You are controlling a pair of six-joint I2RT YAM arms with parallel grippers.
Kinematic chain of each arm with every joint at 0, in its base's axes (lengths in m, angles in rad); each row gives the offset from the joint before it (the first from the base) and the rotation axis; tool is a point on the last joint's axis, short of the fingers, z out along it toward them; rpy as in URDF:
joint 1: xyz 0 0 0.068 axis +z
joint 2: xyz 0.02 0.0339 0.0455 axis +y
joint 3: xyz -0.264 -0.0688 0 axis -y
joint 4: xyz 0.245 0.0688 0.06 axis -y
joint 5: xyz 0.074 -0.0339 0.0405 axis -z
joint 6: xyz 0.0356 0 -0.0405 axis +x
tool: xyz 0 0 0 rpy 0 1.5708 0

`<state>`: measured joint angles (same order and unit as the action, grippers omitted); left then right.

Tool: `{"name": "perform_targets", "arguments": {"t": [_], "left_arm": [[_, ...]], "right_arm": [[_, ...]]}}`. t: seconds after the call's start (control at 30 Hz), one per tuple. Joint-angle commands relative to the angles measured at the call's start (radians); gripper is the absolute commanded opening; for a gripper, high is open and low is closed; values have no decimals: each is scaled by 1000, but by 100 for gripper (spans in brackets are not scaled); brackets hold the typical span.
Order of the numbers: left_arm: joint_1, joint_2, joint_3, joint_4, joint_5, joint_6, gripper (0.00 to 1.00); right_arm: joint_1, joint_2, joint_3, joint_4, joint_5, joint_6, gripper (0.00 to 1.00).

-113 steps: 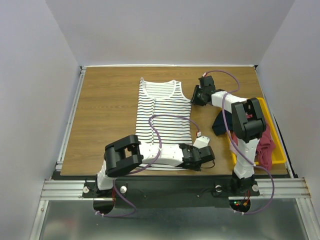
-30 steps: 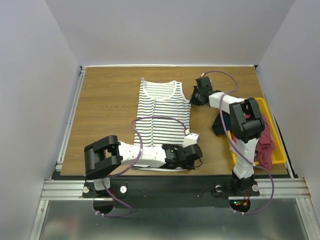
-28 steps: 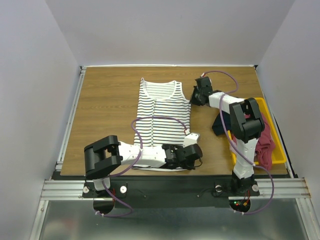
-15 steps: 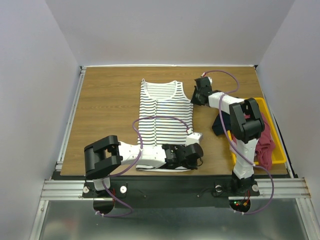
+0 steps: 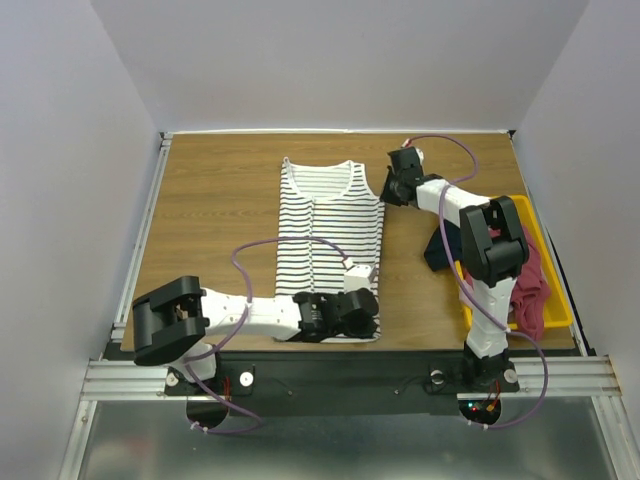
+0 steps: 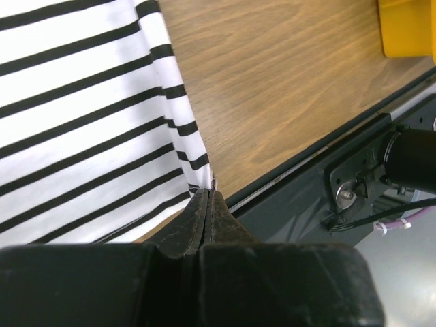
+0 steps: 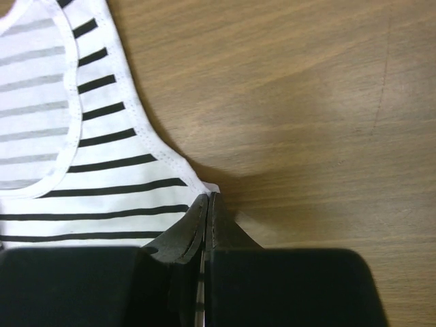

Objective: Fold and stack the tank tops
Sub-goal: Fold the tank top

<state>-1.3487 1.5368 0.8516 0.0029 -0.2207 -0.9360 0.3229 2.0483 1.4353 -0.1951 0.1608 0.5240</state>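
A white tank top with thin dark stripes [image 5: 330,235] lies on the wooden table [image 5: 220,220], neck toward the far edge. My left gripper [image 5: 370,322] is shut on its near right hem corner, with the cloth [image 6: 82,102] pinched at the tips [image 6: 208,195]. My right gripper [image 5: 389,196] is shut on the same top's right edge just under the armhole, and the striped cloth [image 7: 102,170] is caught at its tips [image 7: 208,197]. A dark red tank top [image 5: 533,288] lies crumpled in the yellow tray [image 5: 552,262] at the right.
A dark navy cloth [image 5: 441,250] hangs over the tray's left side onto the table. The table's near edge and a black metal rail [image 6: 320,170] run just beside my left gripper. The yellow tray's corner [image 6: 409,27] shows in the left wrist view.
My left arm has swung left, drawing the hem corner left and up. My right gripper has shifted slightly toward the far edge with the armhole edge. The top's right edge is raised.
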Motion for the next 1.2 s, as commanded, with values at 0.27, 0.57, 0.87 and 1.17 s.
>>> {"name": "perform_targets", "arguments": {"t": [0.27,0.57,0.87,1.17], "left_arm": [[23,-158,-172,19,-45,-136,0],[25,-214,-235,-1,-60,-199,0],[25,-254,-273,-52,-74,-251,0],[26,-273,-260,-168,-120,-316,0]], "right_arm": [[59,6,126,3,-10,71,0],[119,61,220,-9,-1,96,0],[160,115,284,-17,6,113,0],[186,144,330,-18,17,120,0]]}}
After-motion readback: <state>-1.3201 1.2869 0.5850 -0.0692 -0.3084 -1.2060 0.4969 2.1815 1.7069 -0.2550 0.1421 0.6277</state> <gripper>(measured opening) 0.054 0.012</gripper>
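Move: Both hands already pinch the striped tank top's right side. From the right hand at its armhole, the inner edge of the folded left flap lies about 18 cm left, roughly level forward, some 3 cm lower; the right shoulder strap is 8 cm left and 10 cm ahead, the neckline about 16 cm left and 5 cm ahead. From the left hand at the hem corner, that flap edge's lower end lies some 13 cm left and 4 cm down. Both closed grippers keep their pinch and carry the tank top's right side left, inward over its body towards the already folded left flap, the right hand going about 12 cm, rising some 3 cm early on and then staying near that height. The left hand takes the hem corner about 8 cm the same way just inside the table's front edge, sinking about 2 cm, while its wrist turns counter-clockwise some 15 degrees. ##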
